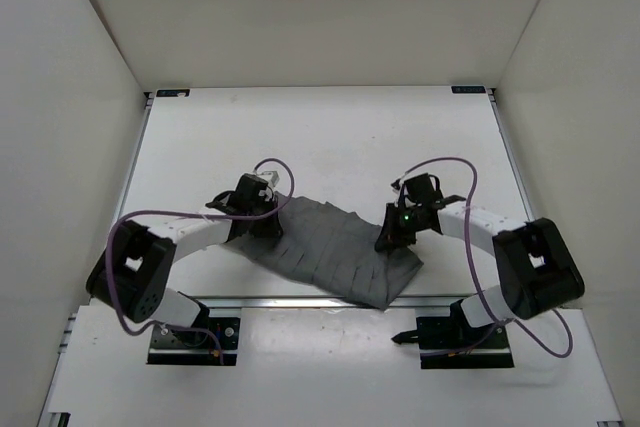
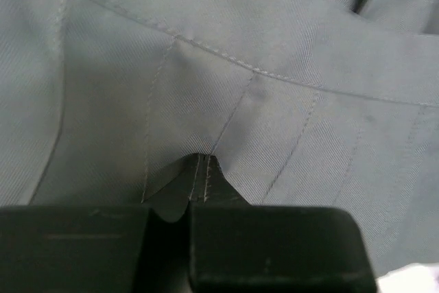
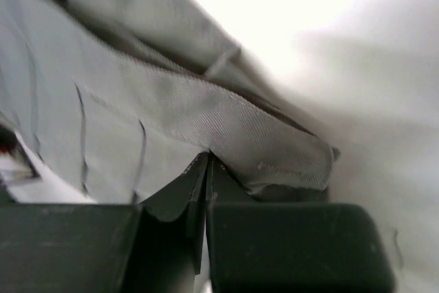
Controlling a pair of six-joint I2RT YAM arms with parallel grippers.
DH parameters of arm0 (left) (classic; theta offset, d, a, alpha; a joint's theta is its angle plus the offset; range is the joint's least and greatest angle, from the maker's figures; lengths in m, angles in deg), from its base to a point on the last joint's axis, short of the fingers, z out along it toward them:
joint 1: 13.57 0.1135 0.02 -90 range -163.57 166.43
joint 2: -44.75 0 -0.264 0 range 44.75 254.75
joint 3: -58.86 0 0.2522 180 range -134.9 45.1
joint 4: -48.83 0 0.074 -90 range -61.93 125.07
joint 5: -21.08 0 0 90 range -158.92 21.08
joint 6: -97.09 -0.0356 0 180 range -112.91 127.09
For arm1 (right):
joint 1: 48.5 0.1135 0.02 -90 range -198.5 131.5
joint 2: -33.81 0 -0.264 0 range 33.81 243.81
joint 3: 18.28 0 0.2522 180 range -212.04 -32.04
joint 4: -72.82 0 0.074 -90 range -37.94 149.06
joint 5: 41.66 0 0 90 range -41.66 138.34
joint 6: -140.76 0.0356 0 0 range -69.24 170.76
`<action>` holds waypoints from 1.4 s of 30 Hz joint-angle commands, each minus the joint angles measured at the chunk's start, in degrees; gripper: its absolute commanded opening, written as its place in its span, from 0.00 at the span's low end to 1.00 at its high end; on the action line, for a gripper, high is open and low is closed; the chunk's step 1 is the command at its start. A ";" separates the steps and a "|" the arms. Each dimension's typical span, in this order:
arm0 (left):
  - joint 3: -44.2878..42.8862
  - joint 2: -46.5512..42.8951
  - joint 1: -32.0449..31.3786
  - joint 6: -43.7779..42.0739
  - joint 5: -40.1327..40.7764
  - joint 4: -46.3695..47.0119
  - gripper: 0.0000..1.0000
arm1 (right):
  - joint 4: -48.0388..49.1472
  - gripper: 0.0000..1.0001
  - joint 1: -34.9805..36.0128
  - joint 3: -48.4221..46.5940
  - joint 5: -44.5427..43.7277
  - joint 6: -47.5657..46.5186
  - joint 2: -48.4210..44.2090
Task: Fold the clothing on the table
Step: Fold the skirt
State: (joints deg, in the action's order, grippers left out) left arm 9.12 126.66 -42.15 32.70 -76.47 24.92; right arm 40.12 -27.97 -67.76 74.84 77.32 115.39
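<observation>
The clothing point(image 1: 335, 247), a grey pleated skirt, lies spread on the white table point(image 1: 330, 137) near its front edge, between my two arms. My left gripper point(image 1: 258, 222) is at the skirt's left end. In the left wrist view its jaws are closed, the tips point(image 2: 202, 159) pinching the grey fabric point(image 2: 274, 32) just below a stitched seam. My right gripper point(image 1: 392, 239) is at the skirt's right side. In the right wrist view its jaws point(image 3: 208, 156) are shut on a folded band of the cloth point(image 3: 206, 108), with bare table point(image 3: 309, 5) behind.
White enclosure walls point(image 1: 70, 97) stand on three sides. A metal rail point(image 1: 300, 299) runs along the near edge, just under the skirt's hem. Purple cables point(image 1: 450, 162) loop over both arms. Dark corner marks point(image 1: 172, 93) sit at the far corners.
</observation>
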 commanded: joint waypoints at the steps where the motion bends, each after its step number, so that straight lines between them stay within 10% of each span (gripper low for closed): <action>1: -4.17 5.78 -0.08 1.03 -0.10 3.38 0.00 | 3.12 0.00 -2.60 -7.23 -2.60 -5.20 5.40; 20: -29.67 26.99 2.74 1.64 0.89 -2.86 0.00 | -6.80 0.00 -17.37 -45.57 -5.41 -19.09 31.71; 25: -29.48 24.18 4.67 1.38 -3.60 -2.40 0.00 | -7.34 0.49 -18.08 -44.44 -2.33 -16.02 26.27; 29: -33.62 20.94 3.62 -0.12 -2.04 -6.98 0.32 | -6.99 0.87 -15.88 -37.32 -6.98 -13.48 16.80; 34: -31.52 14.95 4.50 -2.22 1.12 -7.07 0.79 | -7.78 0.95 -16.67 -26.44 -7.86 -11.80 10.10; 42: -21.15 8.27 7.75 -4.86 7.45 -8.39 0.81 | -7.69 0.96 -12.98 -15.87 -15.86 -11.01 5.60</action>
State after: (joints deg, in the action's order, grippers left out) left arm -15.58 136.37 -35.48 29.83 -72.88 18.69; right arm 31.90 -42.37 -84.68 63.04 65.43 122.58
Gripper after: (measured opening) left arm 0.814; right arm 0.956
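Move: Under the left hand's shut fingertips is the skirt; its middle lies some 13 cm to the right and about 4 cm nearer the robot, its left end roughly 9 cm to the left and 3 cm back. From the right hand the skirt's middle is about 13 cm left, straight across, its near corner some 14 cm straight back. All lie barely a centimetre below the fingertips. Sweeping the skirt forward, both hands slide level with shut fingers, tips still on the cloth: the left about 13 cm and somewhat right, the right some 24 cm, veering right and tipping up. Both then open and rise off; the left stops some 8 cm up, while the right comes back about 13 cm and sinks, still open, beside the skirt's right end. ##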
